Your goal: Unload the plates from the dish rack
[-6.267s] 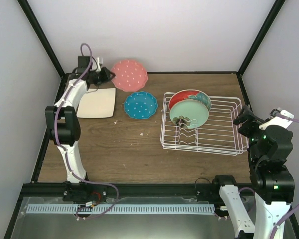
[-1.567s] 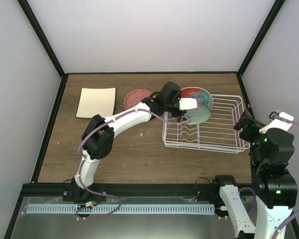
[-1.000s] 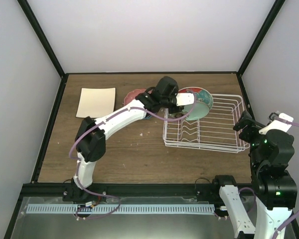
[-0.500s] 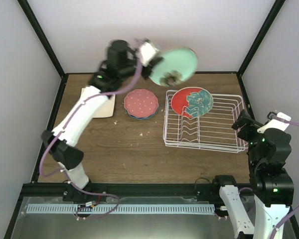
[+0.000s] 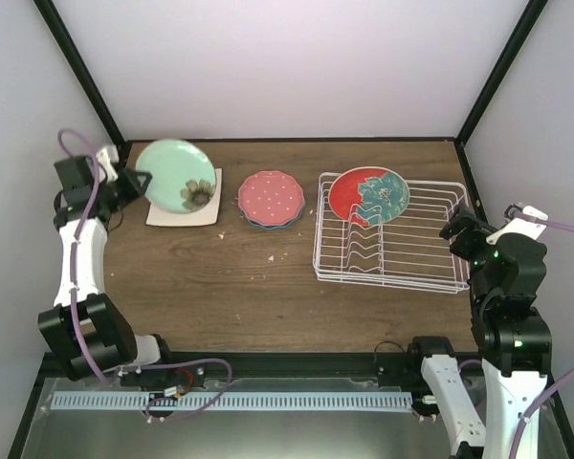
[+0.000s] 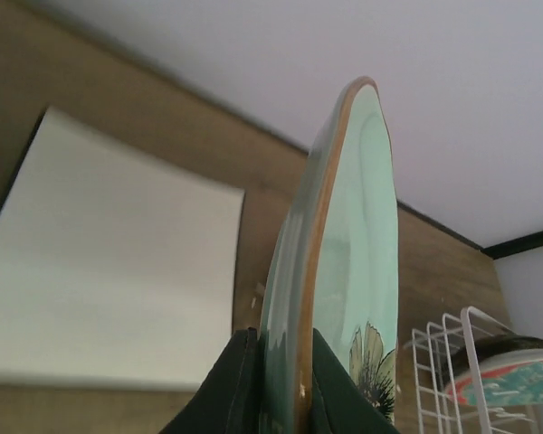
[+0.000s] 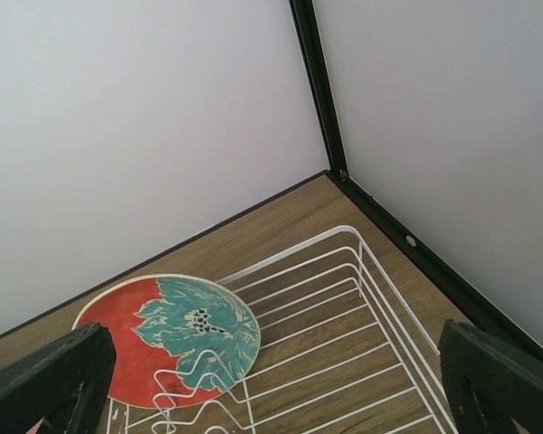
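Note:
My left gripper [image 5: 137, 181] is shut on the rim of the mint green flower plate [image 5: 177, 175] and holds it nearly flat above the beige square plate [image 5: 184, 212] at the far left. In the left wrist view the mint plate [image 6: 348, 262] stands edge-on between my fingers [image 6: 233, 384], with the beige plate [image 6: 109, 280] below. The pink polka-dot plate [image 5: 271, 196] lies on the blue one [image 5: 264, 225]. The red-and-teal plate [image 5: 368, 194] leans in the dish rack [image 5: 402, 273]. My right gripper [image 5: 456, 229] is open, right of the rack [image 7: 344, 307]. The small dark red plate is not visible.
Black frame posts and grey walls enclose the wooden table [image 5: 230, 287]. The rack's wavy dividers [image 5: 359, 251] stand upright in front of the red-and-teal plate [image 7: 167, 339]. Bare wood lies between the plates and the near edge.
My left arm has lifted the mint plate out of the rack and swung it left, from high above the table to over the beige plate. The right arm barely moved.

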`<state>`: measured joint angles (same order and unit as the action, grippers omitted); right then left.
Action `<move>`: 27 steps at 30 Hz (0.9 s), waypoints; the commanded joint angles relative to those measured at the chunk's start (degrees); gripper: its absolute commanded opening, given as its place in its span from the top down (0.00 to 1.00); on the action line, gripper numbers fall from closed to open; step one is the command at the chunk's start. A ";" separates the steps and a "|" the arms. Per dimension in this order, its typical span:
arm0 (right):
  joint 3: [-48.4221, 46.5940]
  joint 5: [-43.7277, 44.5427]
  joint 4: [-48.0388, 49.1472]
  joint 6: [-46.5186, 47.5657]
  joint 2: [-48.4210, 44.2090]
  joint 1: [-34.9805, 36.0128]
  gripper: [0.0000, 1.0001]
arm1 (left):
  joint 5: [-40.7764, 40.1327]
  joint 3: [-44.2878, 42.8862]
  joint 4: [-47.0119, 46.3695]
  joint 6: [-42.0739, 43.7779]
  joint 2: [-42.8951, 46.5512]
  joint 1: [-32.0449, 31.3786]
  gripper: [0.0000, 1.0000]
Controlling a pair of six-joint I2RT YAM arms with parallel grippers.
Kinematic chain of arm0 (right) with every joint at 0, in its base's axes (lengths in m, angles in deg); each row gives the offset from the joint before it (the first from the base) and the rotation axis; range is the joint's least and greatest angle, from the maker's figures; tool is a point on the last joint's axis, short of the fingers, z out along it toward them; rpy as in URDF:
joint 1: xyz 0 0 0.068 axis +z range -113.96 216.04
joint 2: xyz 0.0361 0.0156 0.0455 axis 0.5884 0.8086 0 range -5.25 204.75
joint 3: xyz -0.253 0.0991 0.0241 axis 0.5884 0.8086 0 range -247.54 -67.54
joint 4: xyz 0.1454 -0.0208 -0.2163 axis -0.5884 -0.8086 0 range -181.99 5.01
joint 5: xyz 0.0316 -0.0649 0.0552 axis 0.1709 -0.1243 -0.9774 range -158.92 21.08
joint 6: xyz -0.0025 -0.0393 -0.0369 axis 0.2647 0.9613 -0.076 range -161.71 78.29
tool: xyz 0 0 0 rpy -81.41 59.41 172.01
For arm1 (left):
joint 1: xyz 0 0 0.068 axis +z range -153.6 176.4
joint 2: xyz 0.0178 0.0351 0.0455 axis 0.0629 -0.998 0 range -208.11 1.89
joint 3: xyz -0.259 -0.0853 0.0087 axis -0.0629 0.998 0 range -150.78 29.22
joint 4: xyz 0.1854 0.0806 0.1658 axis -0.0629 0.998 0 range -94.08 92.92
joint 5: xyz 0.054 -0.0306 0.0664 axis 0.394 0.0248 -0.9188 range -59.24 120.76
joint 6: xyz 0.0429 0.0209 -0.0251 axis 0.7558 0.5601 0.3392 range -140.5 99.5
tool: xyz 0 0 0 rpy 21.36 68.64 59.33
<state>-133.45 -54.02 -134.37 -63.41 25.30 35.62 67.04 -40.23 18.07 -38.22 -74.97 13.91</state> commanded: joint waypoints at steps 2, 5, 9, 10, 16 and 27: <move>1.10 -0.69 3.45 -0.91 0.60 0.73 0.00 | 14.28 7.35 -1.56 -10.27 7.07 7.60 0.96; 1.34 -0.83 3.92 -0.84 0.96 0.69 0.00 | 15.35 11.94 0.13 -10.61 8.04 11.16 0.96; 1.51 -0.91 4.42 -0.78 1.18 0.69 0.00 | 14.57 16.27 0.92 -9.82 8.45 13.22 0.96; 1.57 -0.86 4.35 -0.68 1.18 0.69 0.00 | 14.18 17.21 1.41 -9.33 8.47 13.32 0.96; 1.49 0.32 3.49 0.23 0.67 0.72 0.00 | 11.48 24.05 3.70 -5.75 8.28 13.33 0.96; 1.83 0.92 3.22 1.19 0.59 0.69 0.00 | 5.07 29.57 10.08 -2.55 8.20 13.33 0.96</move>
<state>-131.88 -54.31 -131.62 -63.19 26.43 35.62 71.14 -10.59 28.21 -41.96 -67.91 27.07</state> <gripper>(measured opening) 0.997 0.090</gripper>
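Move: The green plate pinched in the left hand is bound for bare table on the near side of the white plate, about 11 cm back, 6 cm right and 28 cm below that hand. The white plate lies some 8 cm ahead and 2 cm right, the pink plate 8 cm ahead and 28 cm right, both also about 28 cm down. From the idle right hand the bare spot is about 11 cm ahead, 65 cm left and 36 cm below. The green plate, still pinched by its edge, is carried down about 18 cm and back some 12 cm by the left hand, off from over the white plate and towards the bare table on its near side. Meanwhile the wrist tips some 30 degrees farther down and rolls so its left side dips; the fingers keep their grip. ##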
